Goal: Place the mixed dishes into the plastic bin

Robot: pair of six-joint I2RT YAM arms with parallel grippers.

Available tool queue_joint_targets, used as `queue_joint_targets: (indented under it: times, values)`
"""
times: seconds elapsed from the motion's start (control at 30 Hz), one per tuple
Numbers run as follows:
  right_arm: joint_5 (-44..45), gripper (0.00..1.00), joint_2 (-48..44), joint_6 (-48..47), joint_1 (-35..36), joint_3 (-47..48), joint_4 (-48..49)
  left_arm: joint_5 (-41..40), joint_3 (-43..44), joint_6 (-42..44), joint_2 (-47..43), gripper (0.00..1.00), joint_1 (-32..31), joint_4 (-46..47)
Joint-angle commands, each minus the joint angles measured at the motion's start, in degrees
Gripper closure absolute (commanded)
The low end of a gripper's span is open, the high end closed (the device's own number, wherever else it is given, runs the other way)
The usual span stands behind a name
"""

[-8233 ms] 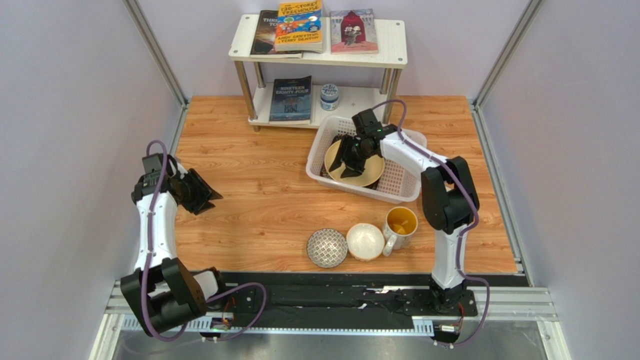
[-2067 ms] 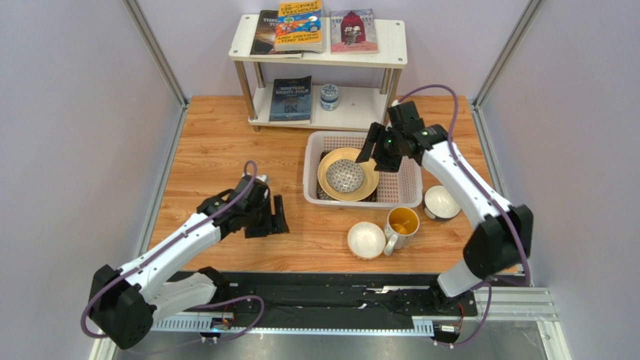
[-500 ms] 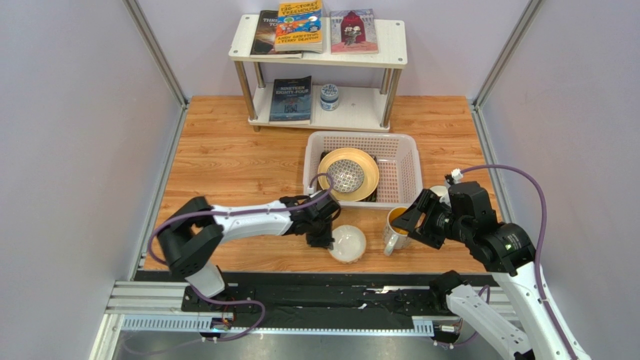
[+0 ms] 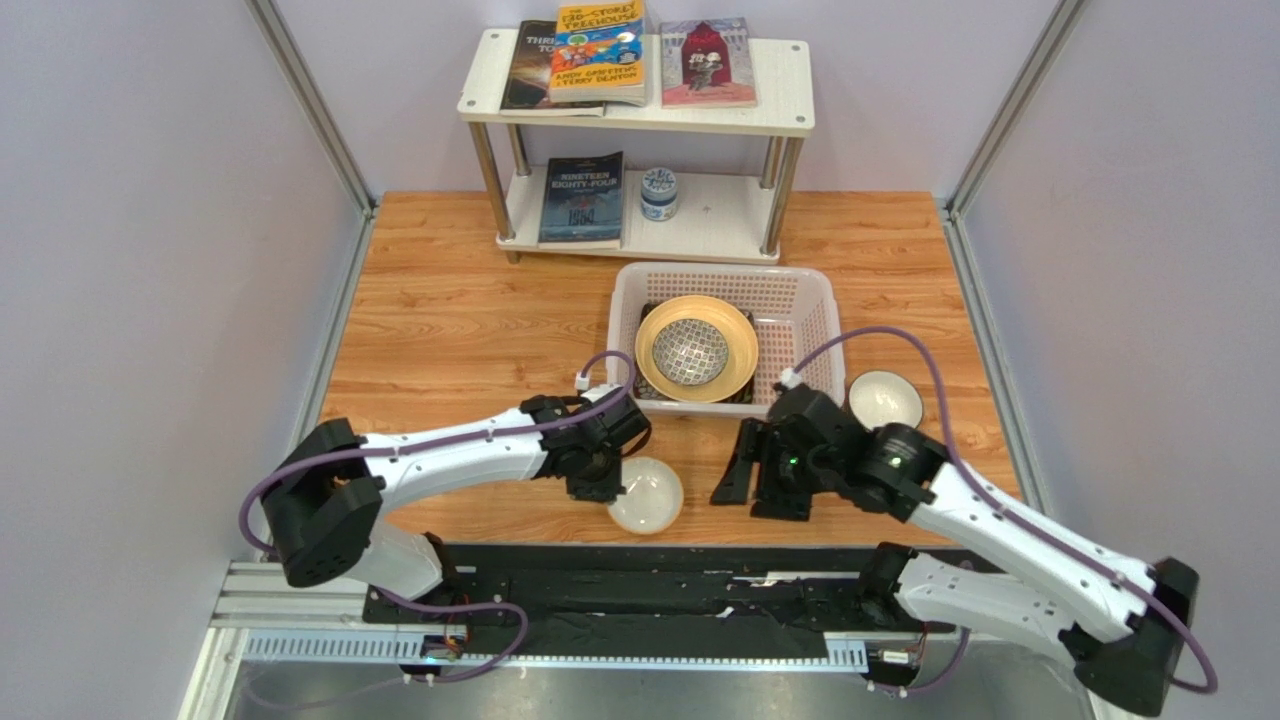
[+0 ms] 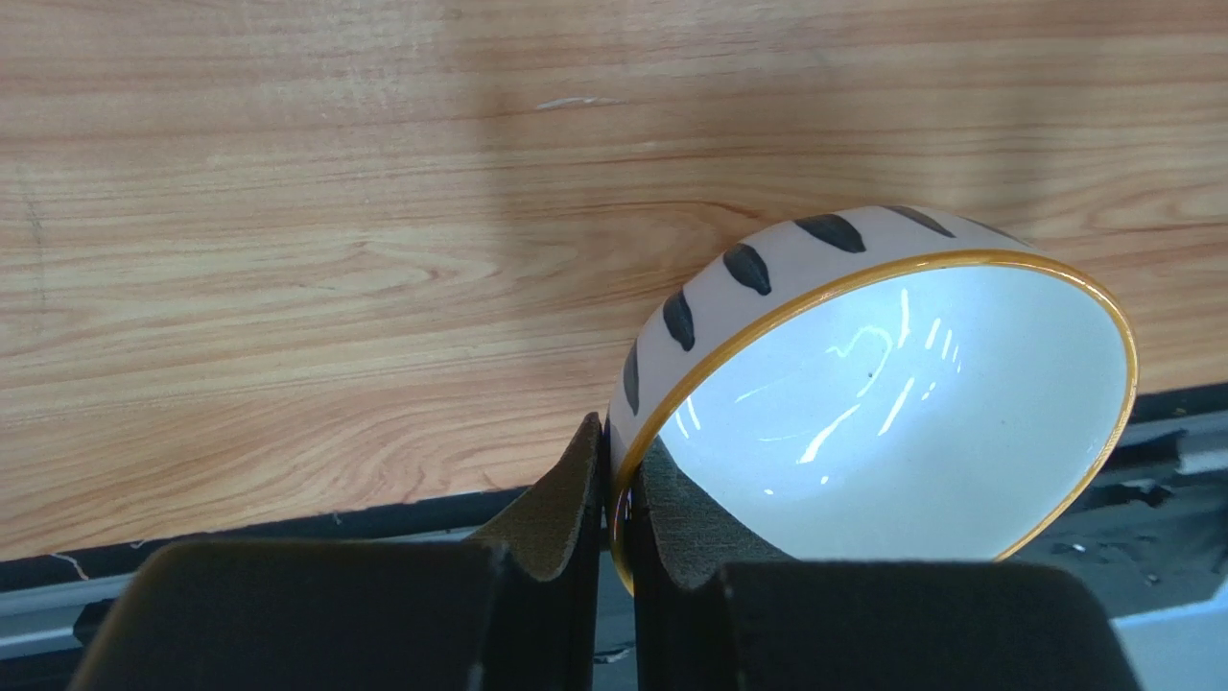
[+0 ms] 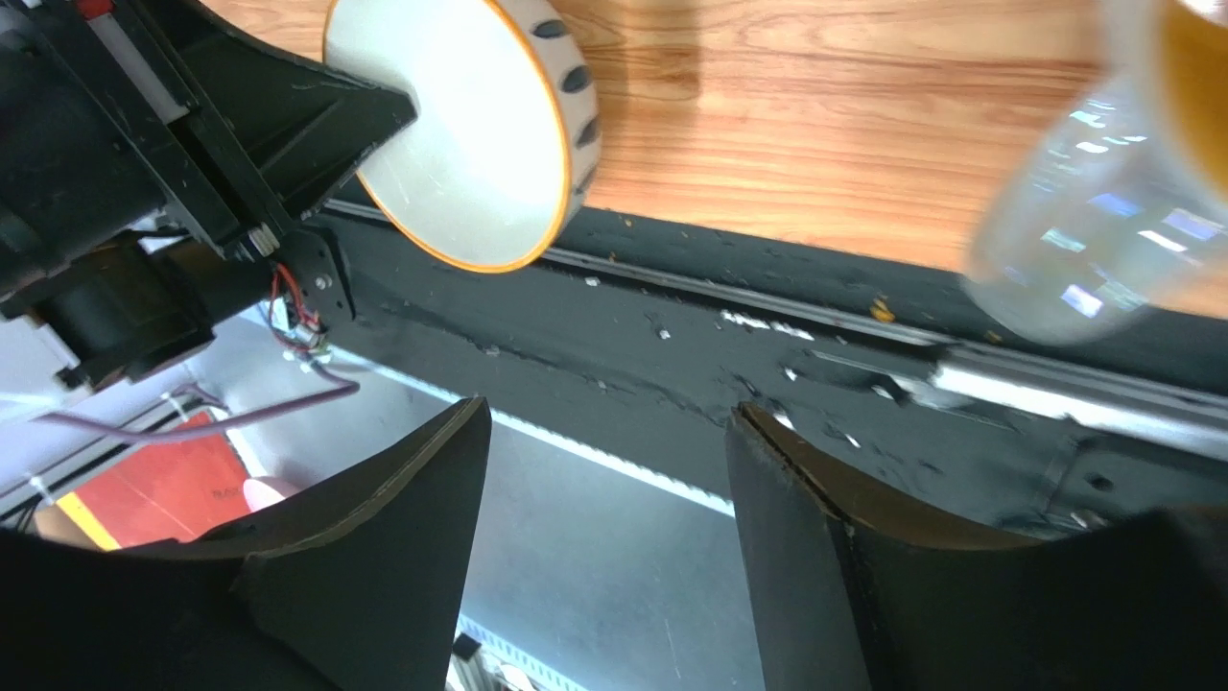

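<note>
My left gripper (image 5: 617, 461) is shut on the rim of a white bowl (image 5: 894, 418) with an orange edge and dark dashes. The bowl hangs tilted over the table's near edge (image 4: 646, 497). The right gripper (image 6: 606, 418) is open and empty, right of that bowl (image 6: 461, 130) and low over the table's front edge (image 4: 756, 488). The yellow-inside mug (image 6: 1124, 159) shows blurred at the top right of the right wrist view and is hidden under that arm from above. The plastic bin (image 4: 721, 272) holds a yellow plate (image 4: 655, 342) with a grey-patterned bowl (image 4: 691, 354) on it.
A dark-outside bowl (image 4: 884, 399) sits on the table right of the bin. Behind the bin stands a white shelf (image 4: 789, 105) with books and a small blue-and-white jar (image 4: 658, 192). The black rail (image 4: 676, 593) runs along the table's near edge.
The left gripper has carried the white bowl a little to the left and tilted it. The right arm has swung left and now covers the mug.
</note>
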Motion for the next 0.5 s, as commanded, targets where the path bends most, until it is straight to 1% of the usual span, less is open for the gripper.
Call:
queue_joint_targets:
  times: [0.0, 0.07, 0.27, 0.47]
  values:
    - [3.8, 0.34, 5.29, 7.22, 3.97, -2.11, 14.32, 2.93, 2.78, 1.09, 2.55, 0.89, 0.98, -0.11]
    - [4.42, 0.34, 8.63, 7.49, 4.32, -2.03, 16.09, 3.73, 2.61, 1.53, 2.91, 0.92, 1.42, 0.06]
    - [3.9, 0.34, 16.62, 6.35, 4.59, -1.15, 19.08, 5.4, 1.03, 1.44, 2.29, 0.92, 1.68, 1.73]
    - [2.67, 0.34, 23.23, 7.75, 5.47, -0.88, 22.33, 6.54, 0.24, 1.18, 2.91, 0.96, 1.77, 2.87]
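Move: The white bowl, held by its left rim in the left hand, has its middle about 13 cm to the right hand's left, some 3 cm farther out and about 11 cm below it. The mug stands around 8 cm to the right hand's right and 8 cm ahead; the plastic bin's middle is roughly 25 cm ahead and 2 cm left, both low on the table. From the left hand, the bowl's middle lies about 5 cm to the right, level fore and aft and 2 cm below. Down and leftward in one slanting sweep, easing about 2 cm forward, the right hand covers some 8 cm towards the free right side of the white bowl, its fingers staying open. The left hand keeps its pinch on the bowl's left rim and sinks about 1.5 cm early on, then stays almost still. ##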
